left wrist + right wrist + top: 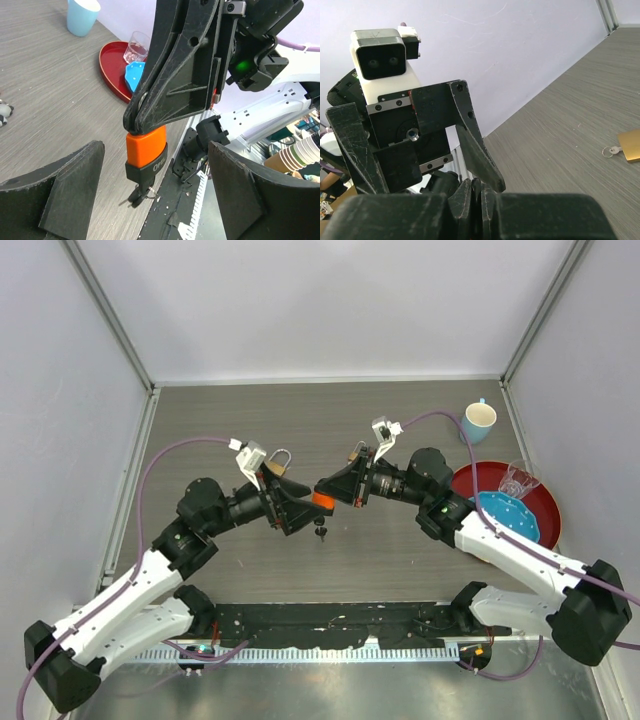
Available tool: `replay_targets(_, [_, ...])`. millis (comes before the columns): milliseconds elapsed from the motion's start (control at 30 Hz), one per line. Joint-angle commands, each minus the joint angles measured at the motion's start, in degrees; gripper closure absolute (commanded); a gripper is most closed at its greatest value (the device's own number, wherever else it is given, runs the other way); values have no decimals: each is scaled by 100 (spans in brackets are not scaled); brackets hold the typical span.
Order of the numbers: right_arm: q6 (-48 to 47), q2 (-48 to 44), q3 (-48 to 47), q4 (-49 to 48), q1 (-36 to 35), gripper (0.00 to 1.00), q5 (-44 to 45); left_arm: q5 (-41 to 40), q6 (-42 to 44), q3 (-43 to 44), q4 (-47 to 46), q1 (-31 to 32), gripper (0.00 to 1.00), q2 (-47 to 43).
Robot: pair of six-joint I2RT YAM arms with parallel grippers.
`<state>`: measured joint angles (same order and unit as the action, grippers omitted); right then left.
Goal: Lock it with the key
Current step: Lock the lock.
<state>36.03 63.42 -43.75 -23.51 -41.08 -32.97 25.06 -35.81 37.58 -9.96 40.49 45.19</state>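
The padlock (145,150) has an orange body with a black end. A ring and a small dark key hang below it. My right gripper (328,496) is shut on the padlock's upper end and holds it above the table. My left gripper (155,192) is open. Its two wide-apart fingers (65,192) flank the padlock without touching it. In the top view the padlock (322,502) is the orange spot between the two grippers. A brass padlock (278,464) lies on the table just beyond the left wrist. It also shows in the right wrist view as a brass padlock (630,146) with a small ring.
At the back right stands a light blue cup (479,422). A red plate (540,502) at the right holds a blue dish (510,516) and a clear glass (518,480). Grey walls enclose the table on three sides.
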Motion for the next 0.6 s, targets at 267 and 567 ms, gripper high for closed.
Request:
replay_targets(267, [-131, -295, -486, -49, 30, 98, 19, 1052, -400, -1024, -1429, -6, 8, -81])
replay_targets(567, [0, -242, -433, -259, 39, 98, 36, 1256, -532, -1332, -2203, 29, 11, 262])
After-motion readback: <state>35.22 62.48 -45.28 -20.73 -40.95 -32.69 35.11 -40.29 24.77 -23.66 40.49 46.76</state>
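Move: The key hanging from the underside of the orange lock is the left hand's target: about 7 cm below that hand, 3 cm back and 3 cm to its right. The lock body, between the two hands, is some 3 cm to the left hand's right, 3 cm below and 1 cm back. From the right hand, which already grips the lock by its top, the key is about 8 cm below, 3 cm back and 1 cm left. Downward first of all, the left hand sinks about 6 cm beside the lock body and draws back some 3 cm, towards the level of the hanging key. The wrist turns about 10 degrees clockwise; the fingers stay wide open and, as far as can be seen, touch neither lock nor key. The right hand keeps its pinch on the lock's top and holds it nearly still. ##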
